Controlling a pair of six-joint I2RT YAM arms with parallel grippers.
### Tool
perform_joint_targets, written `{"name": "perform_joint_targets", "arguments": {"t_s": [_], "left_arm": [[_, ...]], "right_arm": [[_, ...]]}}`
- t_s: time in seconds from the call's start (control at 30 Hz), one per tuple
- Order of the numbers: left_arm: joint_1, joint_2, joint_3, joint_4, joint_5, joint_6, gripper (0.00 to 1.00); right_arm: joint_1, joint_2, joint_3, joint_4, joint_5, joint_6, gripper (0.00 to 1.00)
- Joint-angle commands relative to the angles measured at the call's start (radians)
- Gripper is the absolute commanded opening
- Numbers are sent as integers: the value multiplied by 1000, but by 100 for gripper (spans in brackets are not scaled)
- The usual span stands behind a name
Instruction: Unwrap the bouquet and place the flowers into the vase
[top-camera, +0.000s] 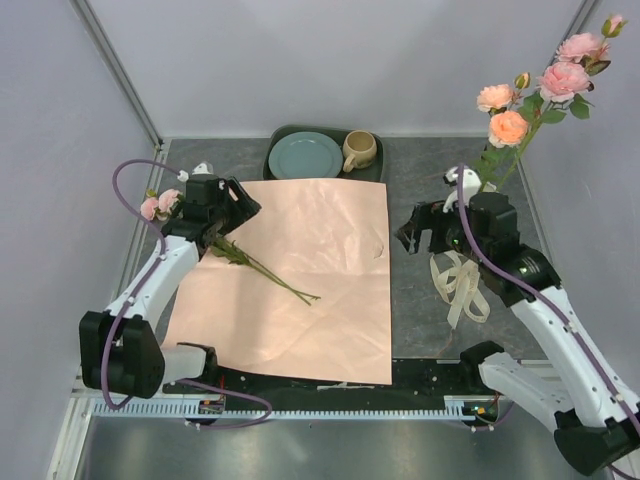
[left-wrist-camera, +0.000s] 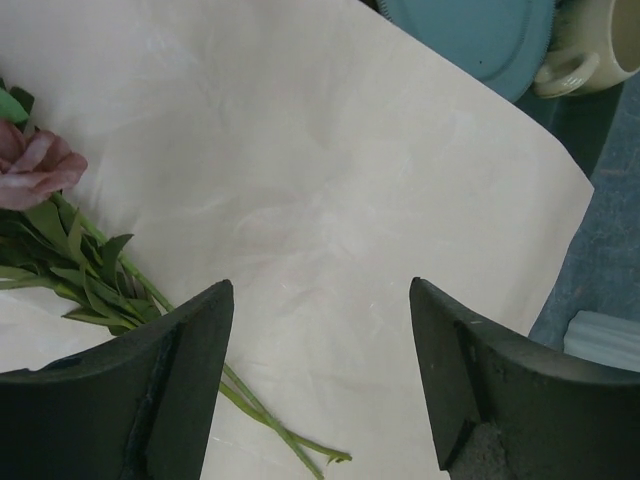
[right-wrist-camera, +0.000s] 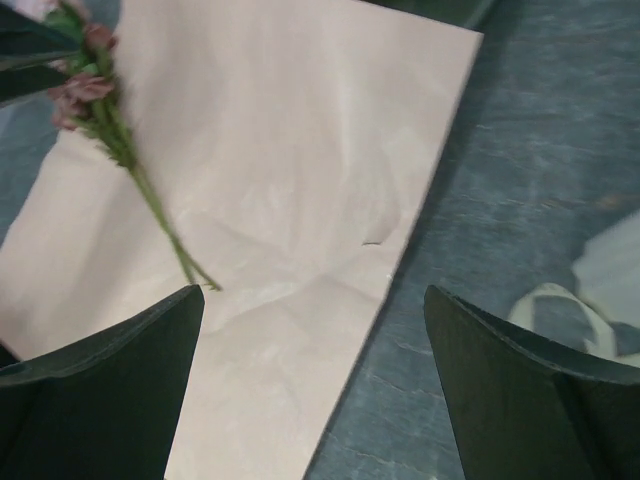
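The salmon-pink paper (top-camera: 310, 270) lies unwrapped and flat on the table. Two flowers rest on its left part, their green stems pointing toward the middle and their pink blooms (top-camera: 160, 205) off the left edge. My left gripper (top-camera: 222, 212) hangs open just above those stems; in the left wrist view the gripper (left-wrist-camera: 320, 330) has bare paper between its fingers, and the stems (left-wrist-camera: 255, 400) pass by its left finger. Several roses (top-camera: 545, 90) stand upright at the far right. The vase is hidden behind my right arm. My right gripper (top-camera: 420, 232) is open and empty over the paper's right edge (right-wrist-camera: 400, 260).
A dark tray (top-camera: 280, 140) at the back holds a teal plate (top-camera: 305, 155) and a tan mug (top-camera: 358, 150). The cream ribbon (top-camera: 460, 285) lies loose on the grey table right of the paper. Enclosure walls stand close on both sides.
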Motion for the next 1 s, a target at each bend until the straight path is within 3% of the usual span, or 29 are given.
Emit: {"name": "perform_joint_targets", "arguments": {"t_s": [0.0, 0.17, 0.27, 0.5, 0.97], "left_arm": [[10, 38, -5, -55, 20, -138, 76], [50, 105, -11, -71, 69, -163, 69], [62, 147, -7, -76, 83, -170, 65], [67, 236, -68, -53, 164, -199, 63], [88, 233, -128, -26, 163, -248, 56]], "right_arm": [[133, 57, 6, 210, -191, 30, 98], [507, 296, 73, 267, 174, 3, 98], [626, 432, 105, 315, 285, 26, 98], [700, 551, 32, 405, 347, 125, 98], [701, 493, -28, 378, 434, 153, 98]]}}
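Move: The stems of the remaining flowers lie roughly 7 cm back, 3 cm right and 16 cm below the left hand; their rose heads are about 20 cm left of that hand and 7 cm ahead. From the right hand, the stems are some 31 cm left, nearly level in reach and 26 cm below, with the vase about 10 cm right, 8 cm ahead and 15 cm below. Left hand sinks 13 cm towards the stems, partly closing and tipping down; open right sweeps 20 cm left, then descends. ##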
